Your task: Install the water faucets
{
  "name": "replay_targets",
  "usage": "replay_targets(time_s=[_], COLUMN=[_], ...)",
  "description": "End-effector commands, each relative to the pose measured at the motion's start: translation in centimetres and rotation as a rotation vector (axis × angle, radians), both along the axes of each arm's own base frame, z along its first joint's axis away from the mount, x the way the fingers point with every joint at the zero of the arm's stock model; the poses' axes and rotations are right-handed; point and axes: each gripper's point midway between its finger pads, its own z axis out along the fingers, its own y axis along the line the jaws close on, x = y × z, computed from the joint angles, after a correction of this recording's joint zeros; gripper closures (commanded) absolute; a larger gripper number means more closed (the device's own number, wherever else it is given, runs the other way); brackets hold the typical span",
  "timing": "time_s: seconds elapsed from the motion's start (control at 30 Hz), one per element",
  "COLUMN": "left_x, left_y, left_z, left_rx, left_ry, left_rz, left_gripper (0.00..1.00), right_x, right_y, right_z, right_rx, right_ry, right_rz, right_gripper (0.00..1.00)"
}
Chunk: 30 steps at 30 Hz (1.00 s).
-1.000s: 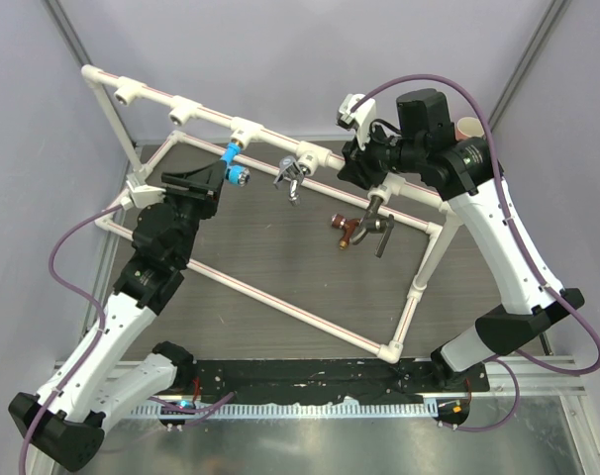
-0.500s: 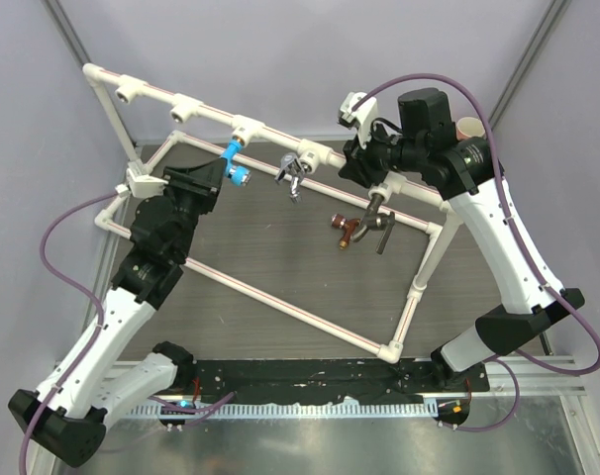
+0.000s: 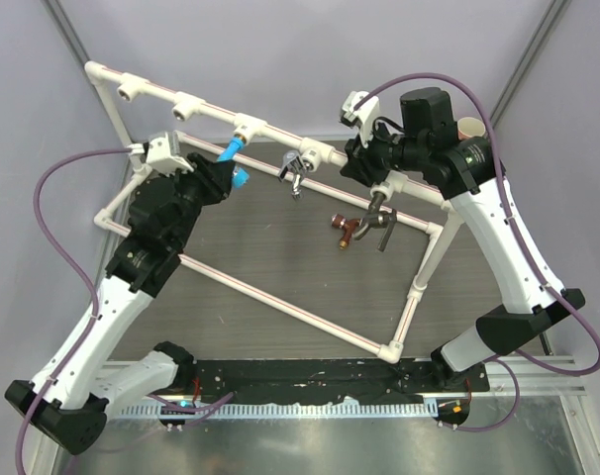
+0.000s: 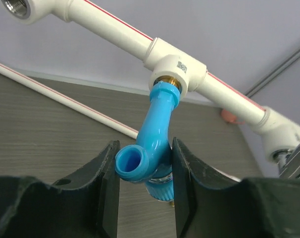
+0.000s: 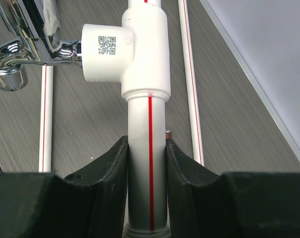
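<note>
The blue-handled faucet (image 3: pixel 232 162) hangs screwed into a white tee (image 4: pixel 177 67) of the top pipe. My left gripper (image 3: pixel 224 178) is shut on the blue faucet (image 4: pixel 157 124), one pad against the spout rim and the other against the body. The silver faucet (image 3: pixel 292 170) sits in the tee beside it (image 5: pixel 124 49). My right gripper (image 5: pixel 146 144) is shut on the white top pipe (image 5: pixel 148 111) just right of that tee. The dark grey lever faucet (image 3: pixel 383 224) and the copper faucet (image 3: pixel 343 229) are under the right arm.
The white pipe frame (image 3: pixel 280 292) spans the table, and its raised top rail carries two bare tees (image 3: pixel 129 92) (image 3: pixel 186 107) at the far left. A pink cup (image 3: pixel 468 127) stands behind the right arm. Grey walls close in on both sides.
My left wrist has rolled around the blue faucet, its camera mount swinging from the left side to the top. The right arm has not moved.
</note>
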Motion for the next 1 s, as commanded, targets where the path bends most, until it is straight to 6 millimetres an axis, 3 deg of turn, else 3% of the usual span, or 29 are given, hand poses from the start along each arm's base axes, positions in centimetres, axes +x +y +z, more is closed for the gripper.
replay_targets(time_s=[0.0, 0.03, 0.07, 0.23, 0.5, 0.63, 0.7, 0.77, 0.8, 0.9, 0.97], left_x=[-1.1, -1.7, -1.4, -2.1, -2.6, -2.4, -2.2, -2.2, -2.3, -2.7, -3.3], left_y=[-1.6, -2.6, -1.9, -3.2, -3.9, -3.7, -3.7, -3.7, -3.9, -4.1, -4.1], left_z=[-1.7, -1.9, -2.4, -4.2, -5.3, -7.8, -8.5, -8.5, -8.1, -6.4, -4.8], left_rx=[0.66, 0.783, 0.88, 1.306, 1.7, 1.888, 1.914, 1.881, 1.822, 1.621, 1.484], left_ry=[-0.105, -0.142, -0.125, -0.163, -0.235, -0.223, -0.223, -0.223, -0.222, -0.228, -0.255], left_rz=[-0.147, -0.181, -0.13, -0.105, -0.02, -0.004, 0.012, 0.025, 0.033, 0.037, 0.023], left_gripper=[0.99, 0.99, 0.99, 0.98, 0.98, 0.95, 0.88, 0.67, 0.53, 0.29, 0.2], right_x=[-1.1, -1.1, -1.2, -1.2, -1.2, -1.2, -1.1, -1.1, -1.1, -1.1, -1.1], right_y=[0.5, 0.5, 0.5, 0.5, 0.5, 0.5, 0.6, 0.5, 0.5, 0.5, 0.4], right_z=[0.3, 0.3, 0.2, 0.4, 0.3, 0.3, 0.2, 0.3, 0.2, 0.2, 0.2], right_rx=[0.044, 0.045, 0.044, 0.046, 0.043, 0.043, 0.045, 0.044, 0.044, 0.043, 0.044], right_ry=[0.043, 0.044, 0.045, 0.04, 0.042, 0.042, 0.043, 0.04, 0.043, 0.042, 0.042], right_rz=[0.0, -0.001, -0.001, 0.0, 0.0, 0.0, 0.001, 0.0, 0.0, 0.0, -0.003], right_gripper=[0.99, 0.99, 0.99, 0.99, 0.99, 0.99, 0.99, 0.99, 0.99, 0.99, 0.99])
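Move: The left hand already holds the blue faucet with its thread started in the third tee from the left; that tee lies about 7 cm ahead of this hand, 3 cm right and 3 cm up. The empty second tee is some 11 cm ahead, 7 cm left and 3 cm up; the chrome faucet hangs level with the hand, 11 cm right. From the right hand, clamped on the top pipe, the third tee is about 8 cm ahead and 18 cm left, at its height. Rolling clockwise as seen from behind, roughly 85 degrees about its forward axis, the left hand screws the blue faucet round in the third tee, easing back about 2.5 cm and, late on, down 3 cm; near the end its fingers open off the faucet. The right hand keeps gripping the top pipe, yielding a centimetre or so back and right, then partly returning. ##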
